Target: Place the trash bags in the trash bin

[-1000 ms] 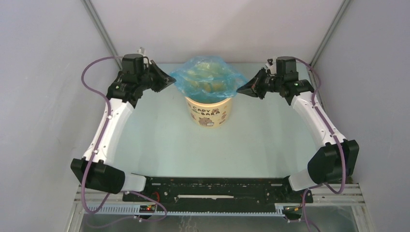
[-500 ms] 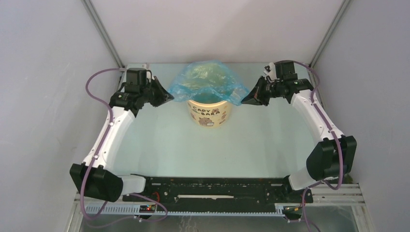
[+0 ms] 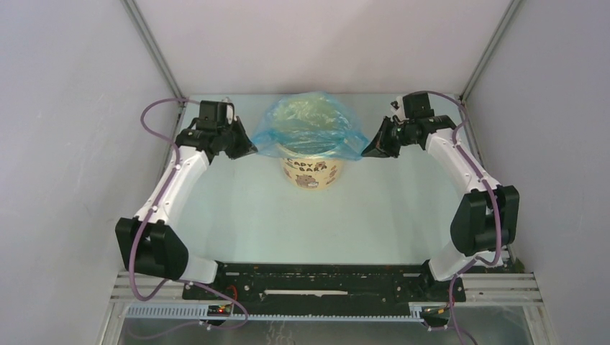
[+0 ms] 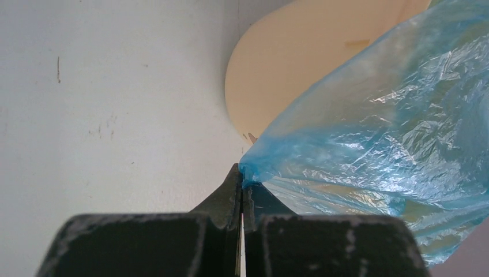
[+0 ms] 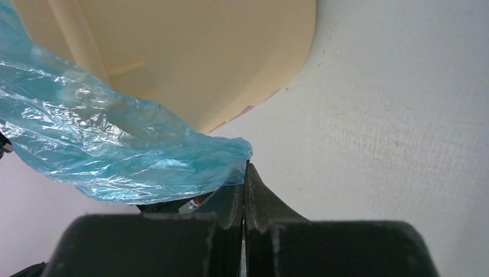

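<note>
The translucent light-blue trash bag (image 3: 309, 128) is stretched over the mouth of the pale-yellow trash bin (image 3: 311, 171), which stands at the table's far middle with "CAPY BARA" lettering facing me. My left gripper (image 3: 249, 149) is shut on the bag's left edge, left of the bin. My right gripper (image 3: 365, 152) is shut on the bag's right edge. In the left wrist view the gripper (image 4: 242, 173) pinches the bag (image 4: 380, 138) beside the bin's wall (image 4: 288, 63). In the right wrist view the gripper (image 5: 246, 168) pinches the bag (image 5: 115, 156) beside the bin (image 5: 202, 52).
Grey enclosure walls stand close on the left, right and far sides. The black mounting rail (image 3: 316, 280) with both arm bases runs along the near edge. Pale table surface (image 3: 309, 223) lies between the bin and the rail.
Both grippers have come down and a little toward me with the bag's edges. The bag has dropped from a raised bunch and now lies spread over the bin's rim.
</note>
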Controlling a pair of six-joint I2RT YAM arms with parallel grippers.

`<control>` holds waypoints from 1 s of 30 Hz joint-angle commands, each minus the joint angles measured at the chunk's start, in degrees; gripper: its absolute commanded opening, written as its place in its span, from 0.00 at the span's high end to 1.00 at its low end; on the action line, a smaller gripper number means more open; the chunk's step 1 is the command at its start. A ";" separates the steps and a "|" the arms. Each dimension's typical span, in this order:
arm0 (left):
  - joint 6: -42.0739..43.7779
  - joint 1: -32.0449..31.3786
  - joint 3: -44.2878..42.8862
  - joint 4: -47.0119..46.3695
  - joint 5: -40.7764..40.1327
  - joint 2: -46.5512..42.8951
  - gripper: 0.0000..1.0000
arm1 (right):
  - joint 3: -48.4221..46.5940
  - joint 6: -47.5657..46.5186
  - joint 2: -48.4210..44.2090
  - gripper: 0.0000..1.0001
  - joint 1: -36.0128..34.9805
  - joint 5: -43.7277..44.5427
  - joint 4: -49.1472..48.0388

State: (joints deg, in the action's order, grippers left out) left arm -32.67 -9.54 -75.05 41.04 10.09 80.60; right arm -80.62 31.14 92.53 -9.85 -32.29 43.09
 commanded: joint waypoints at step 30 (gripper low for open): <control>3.79 0.49 -5.93 -1.98 3.29 -10.51 0.16 | -8.98 -40.81 -12.37 0.18 -25.50 28.04 -10.97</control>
State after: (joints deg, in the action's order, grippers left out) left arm -27.29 -9.23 -77.32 40.91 10.00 67.59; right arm -90.15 4.49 77.52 -29.71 -7.51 40.58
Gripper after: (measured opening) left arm 0.875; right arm 0.827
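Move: The left hand is shut on one corner of the trash bag, which is draped over the trash bin. From it the bin's middle lies about 6 cm ahead, 13 cm to its right and 9 below, and the bag's puffed middle about 5 ahead, 13 right, roughly level in height. The right hand pinches the opposite corner: from it the bin is about 7 cm ahead, 12 to its left and 8 below, the bag's middle about 6 ahead and 12 left. Easing barely forward at first, both hands open wide and let go of the bag's two corners. Then they pull up and slightly back, the left by some 9 cm with its fingertips tilting up a little, the right by about 14 cm, its fingers swinging up strongly, before it veers left and a bit forward again, in towards the bin. ##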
